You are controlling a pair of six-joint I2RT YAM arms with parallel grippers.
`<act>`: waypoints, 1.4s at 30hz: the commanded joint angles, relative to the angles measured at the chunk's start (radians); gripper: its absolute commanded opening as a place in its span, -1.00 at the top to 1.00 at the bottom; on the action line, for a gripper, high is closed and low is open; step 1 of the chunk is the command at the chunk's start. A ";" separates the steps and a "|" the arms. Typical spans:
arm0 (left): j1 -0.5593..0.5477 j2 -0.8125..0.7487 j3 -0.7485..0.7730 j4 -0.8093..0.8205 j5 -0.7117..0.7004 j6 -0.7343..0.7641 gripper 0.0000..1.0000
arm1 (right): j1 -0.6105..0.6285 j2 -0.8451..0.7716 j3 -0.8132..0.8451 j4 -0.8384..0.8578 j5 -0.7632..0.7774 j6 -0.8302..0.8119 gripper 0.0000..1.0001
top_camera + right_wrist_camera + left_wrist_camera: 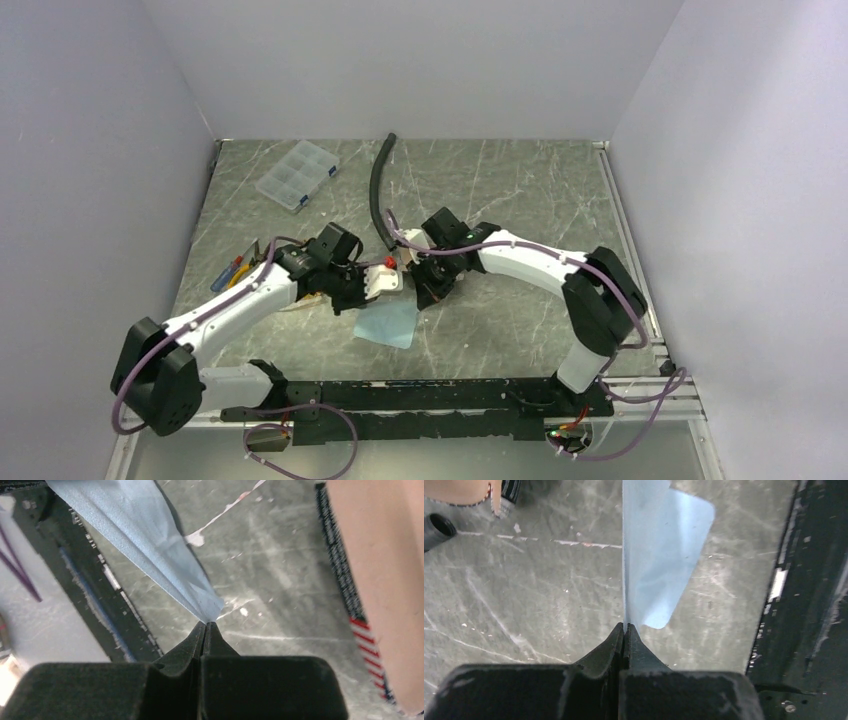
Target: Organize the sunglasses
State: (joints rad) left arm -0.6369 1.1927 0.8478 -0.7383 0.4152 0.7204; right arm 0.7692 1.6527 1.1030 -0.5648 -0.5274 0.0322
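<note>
I cannot make out the sunglasses in any view. A small light-blue cloth (392, 322) hangs between my two grippers, just above the marble table. My left gripper (352, 298) is shut on one edge of it. In the left wrist view the cloth (664, 555) rises straight out of the closed tips (625, 626). My right gripper (428, 294) is shut on another corner. The right wrist view shows the cloth (145, 540) stretching up and to the left from the pinched tips (206, 623).
A peach-coloured flat object with a flag-striped edge (380, 580) lies beyond my right gripper. A white item with a red dot (385, 278) sits between the wrists. A clear compartment box (296, 174), a black hose (378, 195) and coloured tools (235, 272) lie further off. A black rail (420, 395) runs along the near edge.
</note>
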 commanded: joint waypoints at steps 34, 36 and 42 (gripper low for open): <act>0.023 0.049 -0.232 0.412 -0.161 0.160 0.95 | 0.131 0.064 0.080 -0.058 0.464 0.037 1.00; 0.022 0.029 -0.236 0.397 -0.166 0.173 0.95 | 0.133 0.050 0.057 -0.029 0.398 0.034 1.00; 0.022 -0.034 -0.260 0.383 -0.256 0.210 0.95 | 0.148 0.048 0.012 0.063 0.256 0.049 1.00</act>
State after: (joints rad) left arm -0.6189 1.2053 0.6052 -0.3244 0.2512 0.8932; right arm 0.9104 1.7313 1.1408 -0.5316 -0.1860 0.0654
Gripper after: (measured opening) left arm 0.033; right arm 0.009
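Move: Both grippers already pinch the upper corners of the light-blue cloth, its lower part trailing towards the bases. The table patch to lay it on centres about 7 cm to the left gripper's right, 2 cm ahead and 8 cm below; from the right gripper, 7 cm left, 1 cm ahead and 6 cm below. The open case lies some 19 cm straight ahead of the right gripper. From the left gripper, the black tube's near end is about 24 cm ahead and 4 cm right, the orange glasses 17 cm ahead and 16 cm left. Keep both grippers shut on the cloth's corners and sweep the held edge forward and down over the table: bring the left about 6 cm out and 5 cm down, its fingertips swinging forward, then ease it back slightly. Take the right almost 4 cm forward while sinking it just as far, turning its fingers more steeply down, then draw it back a couple of centimetres. ##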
